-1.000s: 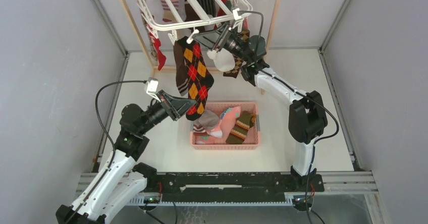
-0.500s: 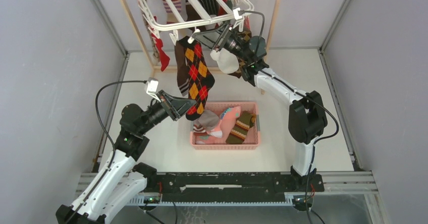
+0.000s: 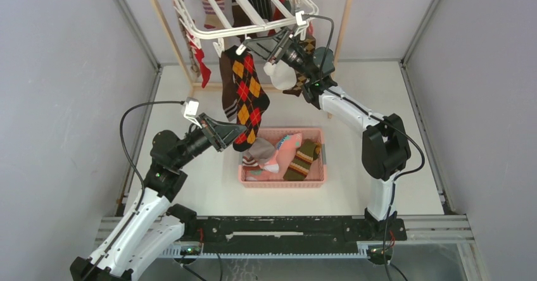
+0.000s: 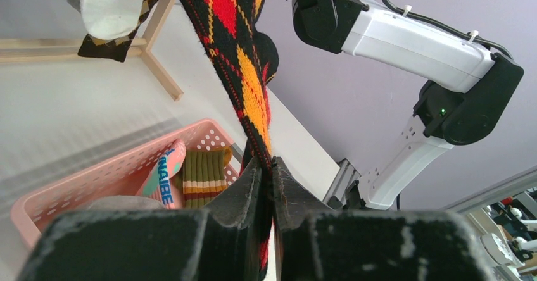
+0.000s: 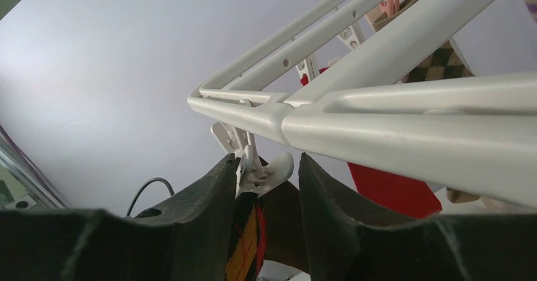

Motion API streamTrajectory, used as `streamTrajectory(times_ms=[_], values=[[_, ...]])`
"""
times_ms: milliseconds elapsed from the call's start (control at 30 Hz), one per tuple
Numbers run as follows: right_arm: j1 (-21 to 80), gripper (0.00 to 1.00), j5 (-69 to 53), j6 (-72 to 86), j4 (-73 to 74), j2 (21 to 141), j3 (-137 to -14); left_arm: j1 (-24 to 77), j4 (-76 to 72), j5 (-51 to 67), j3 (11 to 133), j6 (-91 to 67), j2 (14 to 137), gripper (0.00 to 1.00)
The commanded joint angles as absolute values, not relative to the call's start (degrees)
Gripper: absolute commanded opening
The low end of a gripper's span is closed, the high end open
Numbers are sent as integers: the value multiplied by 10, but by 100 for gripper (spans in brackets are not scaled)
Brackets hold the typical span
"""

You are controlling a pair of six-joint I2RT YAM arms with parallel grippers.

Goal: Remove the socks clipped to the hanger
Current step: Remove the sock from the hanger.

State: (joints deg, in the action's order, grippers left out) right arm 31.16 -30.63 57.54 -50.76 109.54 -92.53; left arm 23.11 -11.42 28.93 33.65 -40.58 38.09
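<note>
The white hanger hangs at the top, with several socks clipped under it. A black argyle sock dangles from a white clip at the hanger's front bar. My left gripper is shut on this sock's lower end, over the basket. My right gripper straddles that clip. Its jaws are open: the left finger touches the clip and a gap shows at the right finger. A white sock hangs just beside my right gripper.
A pink slatted basket below the argyle sock holds several loose socks. A light wooden pole rack carries the hanger. A red sock hangs at its left. Grey walls close in both sides.
The right gripper's jaws have narrowed around the clip, and the hanger's front has shifted slightly. The left arm and its grip on the argyle sock have not moved.
</note>
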Motion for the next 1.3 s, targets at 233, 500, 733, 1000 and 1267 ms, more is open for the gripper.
streamTrajectory(times_ms=[233, 500, 733, 1000, 1267], values=[[308, 29, -295, 592, -551, 1073, -915, 233, -131, 303, 363, -409, 377, 14], [306, 6, -297, 590, -547, 1075, -915, 234, -127, 307, 366, -407, 375, 14], [301, 5, -294, 586, -541, 1073, -907, 234, -107, 302, 353, -408, 350, 14], [299, 5, -295, 589, -542, 1074, -907, 234, -101, 296, 323, -419, 329, 16], [298, 5, -297, 592, -544, 1075, -903, 235, -99, 297, 302, -427, 318, 16]])
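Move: The right hand's half-open fingers stand around the clothespin holding the red-and-yellow argyle sock, its middle barely 1 cm ahead, 1 cm left and level. The brown sock's middle hangs roughly 6 cm left, 1 cm ahead and 13 cm below that hand. The left hand already pinches the argyle sock near its toe; from it the clothespin is some 19 cm ahead, straight up the sock and 14 cm higher, the basket about 7 cm ahead, 9 cm right and 27 cm below. The right fingers close from about half open to under a third and clamp the clothespin, keeping up the squeeze while the hand eases some 1.5 cm right, slightly forward and down. The left hand waits with its pinch on the sock, then draws back about 1.5 cm towards its base, away from the clothespin, rising about 1 cm and sinking again. ##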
